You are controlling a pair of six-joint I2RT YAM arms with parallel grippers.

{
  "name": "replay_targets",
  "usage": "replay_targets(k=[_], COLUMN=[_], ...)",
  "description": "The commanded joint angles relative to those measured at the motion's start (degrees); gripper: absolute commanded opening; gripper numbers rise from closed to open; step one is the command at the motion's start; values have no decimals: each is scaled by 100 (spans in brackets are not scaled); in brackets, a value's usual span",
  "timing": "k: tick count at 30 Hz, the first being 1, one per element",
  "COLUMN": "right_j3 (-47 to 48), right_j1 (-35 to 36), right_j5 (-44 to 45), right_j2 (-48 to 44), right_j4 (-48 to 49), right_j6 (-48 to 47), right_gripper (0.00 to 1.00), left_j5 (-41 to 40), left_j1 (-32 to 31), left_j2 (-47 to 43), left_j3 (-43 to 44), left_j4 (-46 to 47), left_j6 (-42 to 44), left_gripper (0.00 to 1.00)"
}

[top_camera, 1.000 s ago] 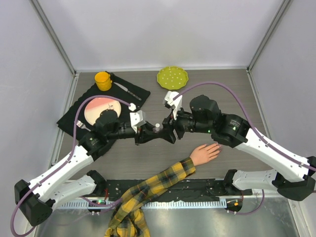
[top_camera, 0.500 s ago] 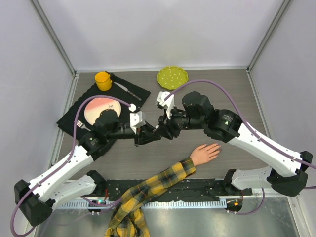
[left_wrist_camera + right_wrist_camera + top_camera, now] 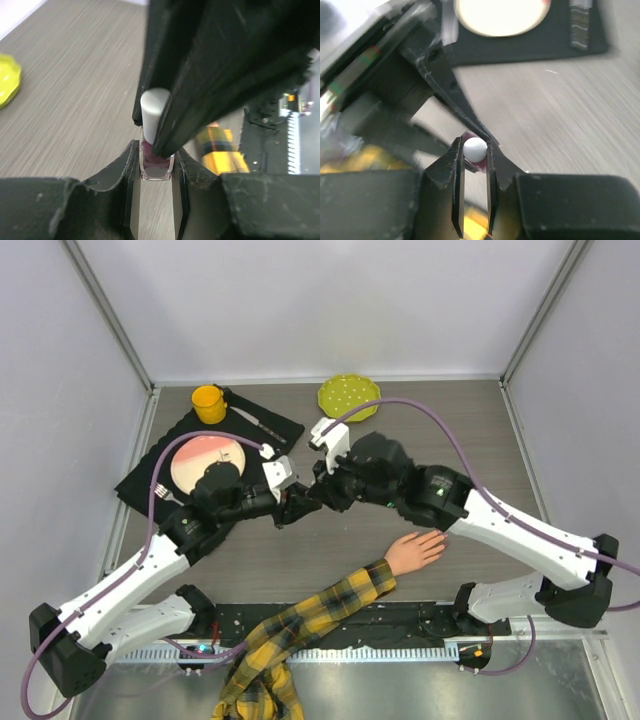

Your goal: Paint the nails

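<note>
A small glass polish bottle (image 3: 156, 169) with purple polish stands between the fingers of my left gripper (image 3: 156, 161), which is shut on its body. Its white cap (image 3: 474, 147) sits between the fingers of my right gripper (image 3: 474, 150), and both pads press on it. In the top view the two grippers meet tip to tip, left gripper (image 3: 296, 504) and right gripper (image 3: 314, 497), and they hide the bottle. The pale mannequin hand (image 3: 415, 550) lies palm down to the right of them, in a yellow-and-black plaid sleeve (image 3: 310, 625). Its nails are too small to make out.
At the back left, a black mat (image 3: 270, 420) carries a pink plate (image 3: 208, 462), a knife (image 3: 258, 424) and a fork (image 3: 160, 490). A yellow cup (image 3: 208, 403) stands at the mat's far corner. A green plate (image 3: 349, 395) lies at the back centre.
My right gripper has moved left over the bottle and closed its fingers on the white cap. The left gripper has kept its hold on the bottle in the same place.
</note>
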Motion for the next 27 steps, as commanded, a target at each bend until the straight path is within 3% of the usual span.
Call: replay_targets(k=[1, 3, 10, 12, 13, 16, 21, 27], right_j3=[65, 162, 207, 119, 84, -101, -347, -593], right_j1=[1545, 1757, 1556, 1477, 1450, 1371, 1327, 1081], right_j5=[3782, 4375, 4157, 3957, 3877, 3509, 3104, 1769], right_j2=[646, 989, 947, 825, 781, 500, -184, -959], right_j4=[423, 528, 782, 800, 809, 940, 897, 616], right_j6=[1844, 2339, 2270, 2226, 2191, 1876, 1304, 478], right_gripper=[1, 1, 3, 14, 26, 42, 59, 75], left_j5=[-1310, -1426, -1180, -1075, -1048, -873, -697, -117], left_j1=[10, 10, 10, 10, 19, 10, 10, 10], left_j2=[-66, -136, -391, -400, -417, -426, -400, -330], left_j3=[163, 120, -74, -65, -57, -57, -39, 31], left_j4=[292, 327, 591, 564, 556, 503, 485, 433], left_j6=[206, 214, 135, 135, 153, 162, 206, 171], left_gripper=[0, 0, 0, 0, 0, 0, 0, 0])
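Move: The right fingers are already shut on the white cap of the nail polish bottle, right at their pads. The bottle stands in the left fingers, its cap about 3 cm above their hand point. From the right hand the mannequin hand lies roughly 22 cm to the right and 5 cm back, and the green plate some 30 cm ahead and 7 cm right, both around 28 cm lower. Right hand twists clockwise some 30 degrees on the cap, opens, lifts back about 5 cm; left keeps the bottle. ##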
